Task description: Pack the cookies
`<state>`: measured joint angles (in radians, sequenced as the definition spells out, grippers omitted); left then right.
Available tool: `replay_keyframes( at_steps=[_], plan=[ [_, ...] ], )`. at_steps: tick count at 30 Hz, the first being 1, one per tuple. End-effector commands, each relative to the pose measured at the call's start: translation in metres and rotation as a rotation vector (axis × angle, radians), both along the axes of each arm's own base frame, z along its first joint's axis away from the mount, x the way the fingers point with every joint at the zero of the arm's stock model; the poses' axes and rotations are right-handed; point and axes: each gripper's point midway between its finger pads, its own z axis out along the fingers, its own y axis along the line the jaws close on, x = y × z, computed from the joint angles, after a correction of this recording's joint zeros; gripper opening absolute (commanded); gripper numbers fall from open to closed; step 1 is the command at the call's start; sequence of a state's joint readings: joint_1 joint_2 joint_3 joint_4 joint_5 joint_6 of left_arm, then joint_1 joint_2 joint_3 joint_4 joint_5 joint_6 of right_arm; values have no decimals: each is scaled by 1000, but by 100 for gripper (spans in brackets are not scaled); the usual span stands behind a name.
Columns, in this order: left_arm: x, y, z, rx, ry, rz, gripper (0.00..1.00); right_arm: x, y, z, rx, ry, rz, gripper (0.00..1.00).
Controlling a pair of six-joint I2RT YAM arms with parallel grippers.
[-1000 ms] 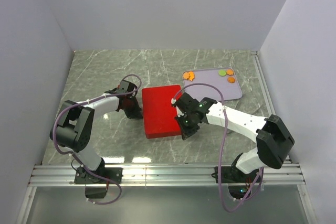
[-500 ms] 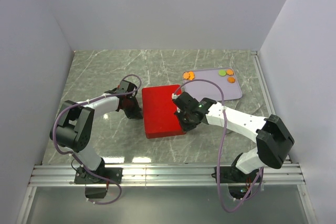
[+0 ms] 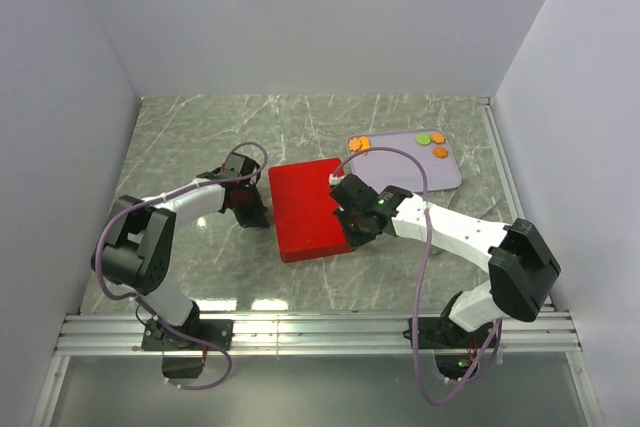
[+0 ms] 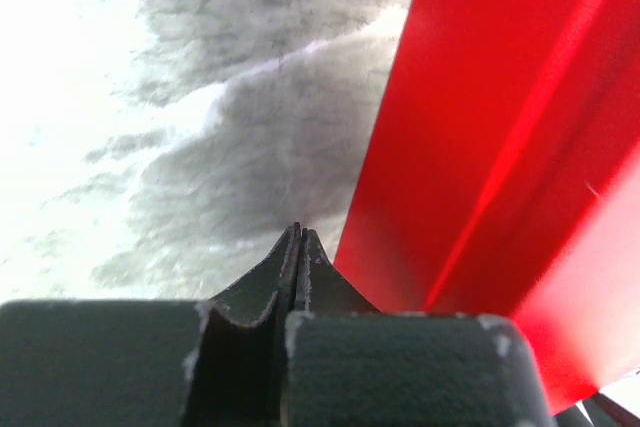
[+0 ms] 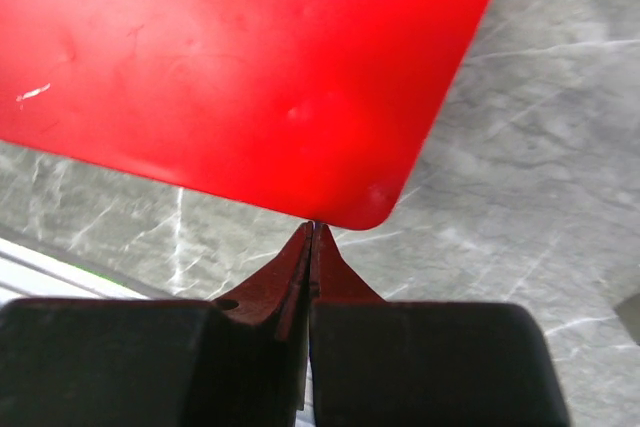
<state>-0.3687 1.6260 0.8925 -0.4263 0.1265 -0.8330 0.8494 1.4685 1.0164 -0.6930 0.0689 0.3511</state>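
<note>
A few cookies lie on a grey tray (image 3: 400,171) at the back right: an irregular orange cookie (image 3: 361,143), a green disc (image 3: 424,137) and two orange discs (image 3: 439,144). A red rectangular box with its lid (image 3: 308,209) on stands mid-table. My left gripper (image 3: 252,213) is shut and empty, low beside the box's left edge; in the left wrist view the fingertips (image 4: 299,233) sit next to the red box (image 4: 500,127). My right gripper (image 3: 352,231) is shut and empty, at the lid's right side; its tips (image 5: 312,227) touch the edge of the lid (image 5: 250,67) by a rounded corner.
Grey marble tabletop (image 3: 200,137) enclosed by white walls on three sides. A metal rail (image 3: 320,332) runs along the near edge with both arm bases on it. The right arm's purple cable (image 3: 405,162) loops over the tray's near side.
The right gripper has moved in against the lid's right edge, and the box has turned and shifted slightly left. The left gripper has shifted a little beside the box's left edge.
</note>
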Motion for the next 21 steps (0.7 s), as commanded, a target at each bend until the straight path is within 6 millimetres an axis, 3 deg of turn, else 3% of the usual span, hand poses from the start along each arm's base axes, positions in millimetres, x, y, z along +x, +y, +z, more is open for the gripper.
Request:
replay_keyframes(
  at_steps=[1,7,12,13,16,19,21],
  plan=[
    [6,10,26,19,-75,28,1,23,5,23,11,-106,-44,0],
    [11,32,54,58,-150,70,1,17,19,38,80,-75,-4,0],
    [24,28,94,39,-259,34,1,0,46,78,270,-41,88,0],
    [25,26,97,33,-271,27,1,-10,58,87,338,-1,134,0],
    [23,29,97,38,-276,27,1,-23,93,124,531,31,273,0],
    [16,29,87,34,-259,23,1,-30,122,137,633,112,390,0],
    [14,27,84,22,-251,20,1,-32,137,128,665,176,409,0]
  ],
)
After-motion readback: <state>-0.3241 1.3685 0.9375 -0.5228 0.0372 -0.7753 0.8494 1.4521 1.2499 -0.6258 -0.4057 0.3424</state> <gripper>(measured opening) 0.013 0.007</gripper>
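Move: The closed red box stands between the hands. From the left hand, low beside its left wall, its middle lies about 10 cm to the right, 3 cm ahead and slightly higher; from the right hand, at its near right corner, about 8 cm to the left, 9 cm ahead and 3 cm lower. From the right hand, the tray's middle is some 20 cm ahead and 13 cm right, and the orange cookies about 23 cm ahead and 2 cm right. The red box is left by both shut grippers: the left rises about 8 cm from beside its left wall, drifting some 3 cm left and 2 cm forward as its fingers tip outward. The right inches forward from the near right corner, then sweeps up and left, quickening, roughly 10 cm each way and slightly back over the near part of the lid, its left side rolling up. ##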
